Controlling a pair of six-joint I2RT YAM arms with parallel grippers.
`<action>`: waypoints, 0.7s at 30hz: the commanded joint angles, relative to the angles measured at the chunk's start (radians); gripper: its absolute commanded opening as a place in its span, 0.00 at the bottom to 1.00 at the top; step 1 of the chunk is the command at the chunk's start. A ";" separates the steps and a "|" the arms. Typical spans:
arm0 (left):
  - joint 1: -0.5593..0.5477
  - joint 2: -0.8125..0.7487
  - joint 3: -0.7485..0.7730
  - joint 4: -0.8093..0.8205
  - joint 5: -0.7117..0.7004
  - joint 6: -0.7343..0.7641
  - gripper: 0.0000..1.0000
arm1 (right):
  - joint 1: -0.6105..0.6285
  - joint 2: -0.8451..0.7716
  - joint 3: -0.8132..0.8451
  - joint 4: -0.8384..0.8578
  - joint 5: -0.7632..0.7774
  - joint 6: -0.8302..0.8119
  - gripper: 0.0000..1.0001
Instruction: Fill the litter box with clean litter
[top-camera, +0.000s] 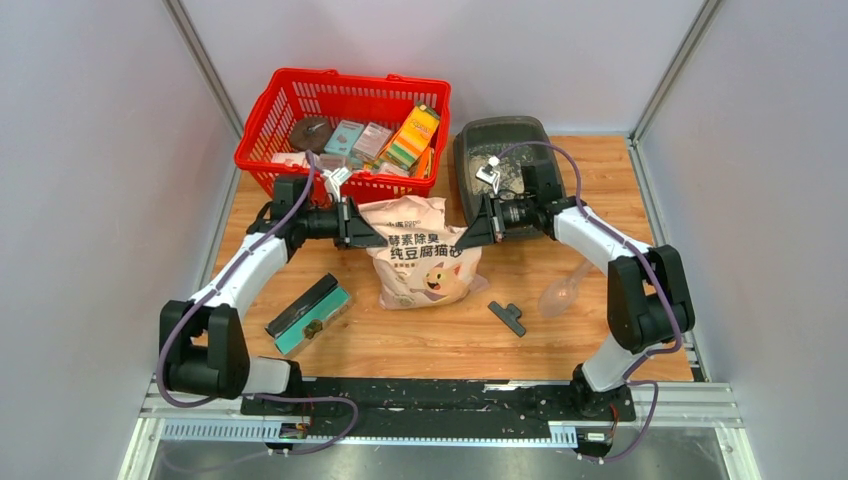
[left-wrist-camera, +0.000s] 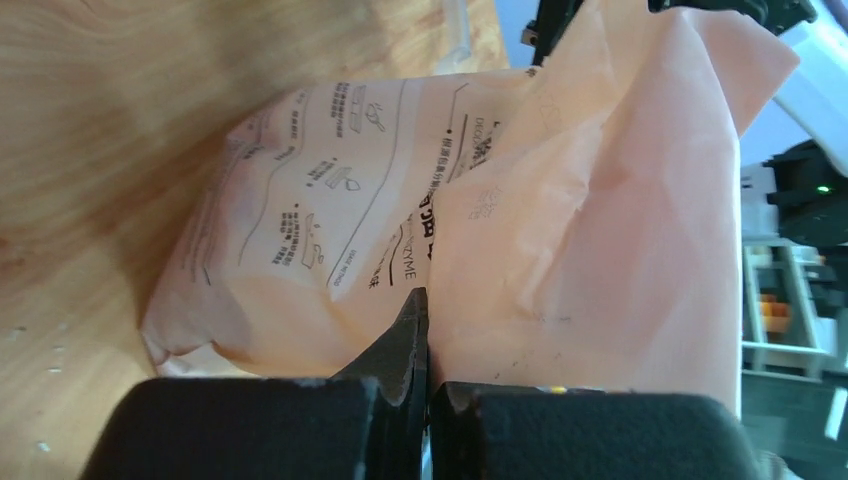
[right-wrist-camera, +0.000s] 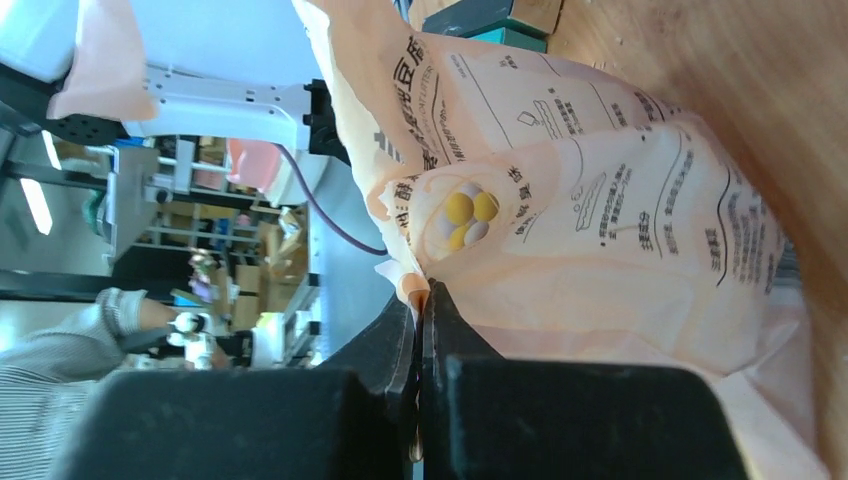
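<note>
The pinkish-beige litter bag (top-camera: 420, 258) with dark characters and a cartoon cat is held upright over the wooden table between both arms. My left gripper (top-camera: 376, 238) is shut on the bag's upper left edge; in the left wrist view its jaws (left-wrist-camera: 426, 305) pinch a fold of the bag (left-wrist-camera: 330, 230). My right gripper (top-camera: 463, 240) is shut on the upper right edge, and the right wrist view shows its tips (right-wrist-camera: 424, 295) clamped on the bag's film (right-wrist-camera: 620, 240). The dark grey litter box (top-camera: 470, 150) sits behind the right gripper. The clean litter stays hidden inside the bag.
A red mesh basket (top-camera: 262, 135) holding several boxes stands at the back left. A teal-and-black box (top-camera: 308, 313) lies front left. A clear plastic scoop (top-camera: 563, 291) and a small black tool (top-camera: 508, 317) lie front right. Grey walls enclose the table.
</note>
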 joint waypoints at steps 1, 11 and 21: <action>0.026 0.030 -0.021 0.078 0.150 -0.201 0.00 | -0.031 0.004 0.058 -0.084 -0.149 0.109 0.00; 0.024 -0.062 0.065 -0.296 0.106 0.238 0.09 | -0.046 -0.005 0.073 -0.298 -0.155 -0.048 0.00; -0.095 -0.186 -0.151 0.359 -0.174 0.071 0.57 | -0.032 0.056 0.110 -0.312 -0.135 -0.064 0.00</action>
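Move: Both grippers already pinch the litter bag's top, one at each side. The bag's middle lies about 8 cm right, 4 cm back and 10 cm below the left hand, and 6 cm left, 4 cm back and 10 cm below the right. From the right hand, the litter box is some 18 cm ahead and 9 cm right, and the grey clip about 14 cm back and 8 cm right, both low down. The teal box lies 13 cm back and 13 cm left of the left hand. Draw the left gripper back about 3 cm with the bag's left edge still pinched, then open the fingers roughly half way to let go, lifting 1.5 cm and easing forward slightly as the wrist rolls its top back some 30 degrees. Keep the right gripper shut on its side, easing it right and back a little while rolling its top slightly forward. ##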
